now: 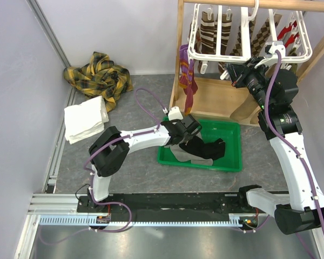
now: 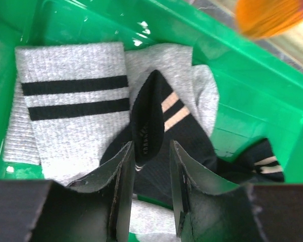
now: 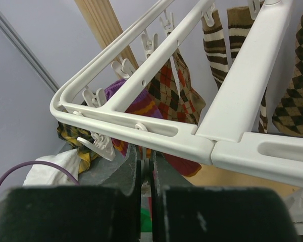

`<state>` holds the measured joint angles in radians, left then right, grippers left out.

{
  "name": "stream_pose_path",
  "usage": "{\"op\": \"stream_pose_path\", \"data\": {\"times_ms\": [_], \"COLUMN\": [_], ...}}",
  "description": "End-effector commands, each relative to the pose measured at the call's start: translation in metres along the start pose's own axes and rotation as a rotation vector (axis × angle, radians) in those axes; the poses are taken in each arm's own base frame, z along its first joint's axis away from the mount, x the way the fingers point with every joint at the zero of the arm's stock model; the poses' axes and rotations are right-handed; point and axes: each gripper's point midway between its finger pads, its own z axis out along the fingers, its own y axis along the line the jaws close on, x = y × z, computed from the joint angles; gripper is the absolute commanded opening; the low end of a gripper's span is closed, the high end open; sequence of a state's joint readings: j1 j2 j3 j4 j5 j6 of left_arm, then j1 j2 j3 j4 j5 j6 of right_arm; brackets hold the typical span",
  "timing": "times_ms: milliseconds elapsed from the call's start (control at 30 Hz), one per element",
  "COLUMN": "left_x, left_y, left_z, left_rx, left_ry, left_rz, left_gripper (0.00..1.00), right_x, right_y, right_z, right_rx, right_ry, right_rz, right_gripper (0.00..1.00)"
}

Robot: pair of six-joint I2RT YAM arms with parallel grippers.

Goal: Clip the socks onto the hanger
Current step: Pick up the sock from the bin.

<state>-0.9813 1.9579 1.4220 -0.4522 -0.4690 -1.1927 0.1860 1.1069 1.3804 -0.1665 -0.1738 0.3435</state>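
Observation:
My left gripper (image 2: 151,146) hangs inside the green bin (image 2: 242,101), jaws apart, with the raised fold of a black sock (image 2: 149,111) at its fingertips. A grey sock with two dark bands (image 2: 76,126) lies under and beside it. From above, the left gripper (image 1: 190,134) is over the black sock (image 1: 205,148). My right gripper (image 3: 146,151) is up under the white hanger (image 3: 166,131), shut on one of its dangling clips (image 3: 147,169). A purple sock (image 3: 136,103) and brown striped socks (image 3: 214,40) hang from other clips.
The hanger (image 1: 192,53) hangs from a wooden frame (image 1: 179,54) at the back right. A yellow plaid cloth (image 1: 100,75) and a folded white towel (image 1: 85,121) lie at the left. The green bin (image 1: 232,162) stands before the frame.

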Motion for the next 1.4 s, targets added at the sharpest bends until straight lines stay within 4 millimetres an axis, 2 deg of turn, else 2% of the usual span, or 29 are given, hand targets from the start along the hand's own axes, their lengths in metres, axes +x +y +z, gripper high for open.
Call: {"op": "stream_pose_path", "data": {"times_ms": [0,200,300,333,400,467,500,600,633,733,767,833,867,933,967,1067,1100,1133,1200,1233,1267,1300,1367], "left_x": [0.001,0.006,-0.001,-0.004,-0.012,-0.024,-0.029,-0.051,-0.063,-0.084,-0.097,-0.109,-0.12,-0.126,-0.139,-0.138,-0.146,-0.141,-0.149,-0.145,-0.15,-0.146,-0.151], "left_y": [0.009,0.02,0.014,0.012,0.009,0.004,0.003,-0.006,-0.013,-0.017,-0.026,-0.03,-0.036,-0.044,-0.055,-0.07,-0.079,-0.086,-0.094,-0.099,-0.101,-0.108,-0.111], "left_z": [0.009,0.012,0.007,0.005,0.0,-0.01,-0.015,-0.037,-0.05,-0.071,-0.085,-0.099,-0.114,-0.127,-0.146,-0.168,-0.187,-0.195,-0.214,-0.221,-0.224,-0.237,-0.244], "left_rx": [-0.026,-0.049,-0.033,-0.027,-0.022,-0.003,0.004,0.048,0.08,0.111,0.155,0.186,0.221,0.28,0.347,0.484,0.549,0.613,0.668,0.723,0.742,0.823,0.89], "left_ry": [-0.039,-0.032,-0.051,-0.061,-0.088,-0.123,-0.135,-0.196,-0.226,-0.298,-0.333,-0.368,-0.404,-0.422,-0.478,-0.515,-0.56,-0.558,-0.61,-0.606,-0.625,-0.62,-0.632], "left_rz": [0.031,0.027,0.043,0.048,0.069,0.071,0.089,0.124,0.119,0.183,0.176,0.239,0.27,0.32,0.373,0.562,0.576,0.627,0.721,0.765,0.813,0.855,0.924], "left_gripper": [0.39,0.36,0.26,0.18,0.12,0.02,0.02,0.02,0.02,0.02,0.02,0.02,0.02,0.02,0.02,0.02,0.02,0.02,0.02,0.02,0.02,0.02,0.02], "right_x": [0.023,0.023,0.023,0.022,0.022,0.022,0.021,0.02,0.02,0.019,0.018,0.016,0.016,0.014,0.013,0.01,0.01,0.008,0.006,0.006,0.005,0.003,0.003], "right_y": [0.014,0.014,0.015,0.015,0.016,0.015,0.016,0.016,0.017,0.017,0.017,0.018,0.019,0.019,0.02,0.021,0.022,0.022,0.022,0.023,0.023,0.023,0.025], "right_z": [-0.011,-0.011,-0.011,-0.011,-0.011,-0.012,-0.012,-0.012,-0.012,-0.011,-0.011,-0.011,-0.011,-0.011,-0.011,-0.011,-0.011,-0.012,-0.012,-0.013,-0.013,-0.014,-0.015], "right_rx": [-0.054,-0.055,-0.059,-0.057,-0.06,-0.059,-0.06,-0.062,-0.063,-0.062,-0.062,-0.067,-0.071,-0.072,-0.072,-0.076,-0.076,-0.077,-0.078,-0.079,-0.08,-0.082,-0.091], "right_ry": [0.102,0.104,0.102,0.101,0.102,0.1,0.097,0.098,0.098,0.097,0.093,0.091,0.09,0.088,0.086,0.081,0.08,0.077,0.071,0.071,0.07,0.064,0.063], "right_rz": [0.016,0.02,0.019,0.019,0.019,0.017,0.018,0.018,0.018,0.02,0.02,0.023,0.024,0.025,0.026,0.026,0.026,0.024,0.02,0.017,0.015,0.007,-0.001], "right_gripper": [0.0,0.0,0.0,0.0,0.0,0.0,0.0,0.0,0.0,0.0,0.0,0.0,0.0,0.0,0.0,0.0,0.0,0.0,0.0,0.0,0.0,0.0,0.0]}}
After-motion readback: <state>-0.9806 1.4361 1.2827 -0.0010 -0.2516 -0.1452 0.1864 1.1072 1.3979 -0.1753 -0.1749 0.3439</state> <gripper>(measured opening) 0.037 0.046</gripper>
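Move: The black sock I am after lies almost straight below my left fingers, its raised fold some 3 cm down and perhaps 1 cm back. The grey striped sock is about 6 cm to the left and level with it. The other black sock runs off about 7 cm to the right and 2 cm back. The purple sock hangs roughly 10 cm ahead and 23 cm above. From my right hand, up at the hanger, the black sock lies some 16 cm left, 6 cm back and 42 cm below. I ease my half-open left fingers down about 2 cm onto the black sock, drifting slightly back and left, and shut them on its fold. Then I lift it quickly, some 27 cm almost straight up out of the green bin, tipping the fingers up from their steep downward slant and turning the hand clockwise. ##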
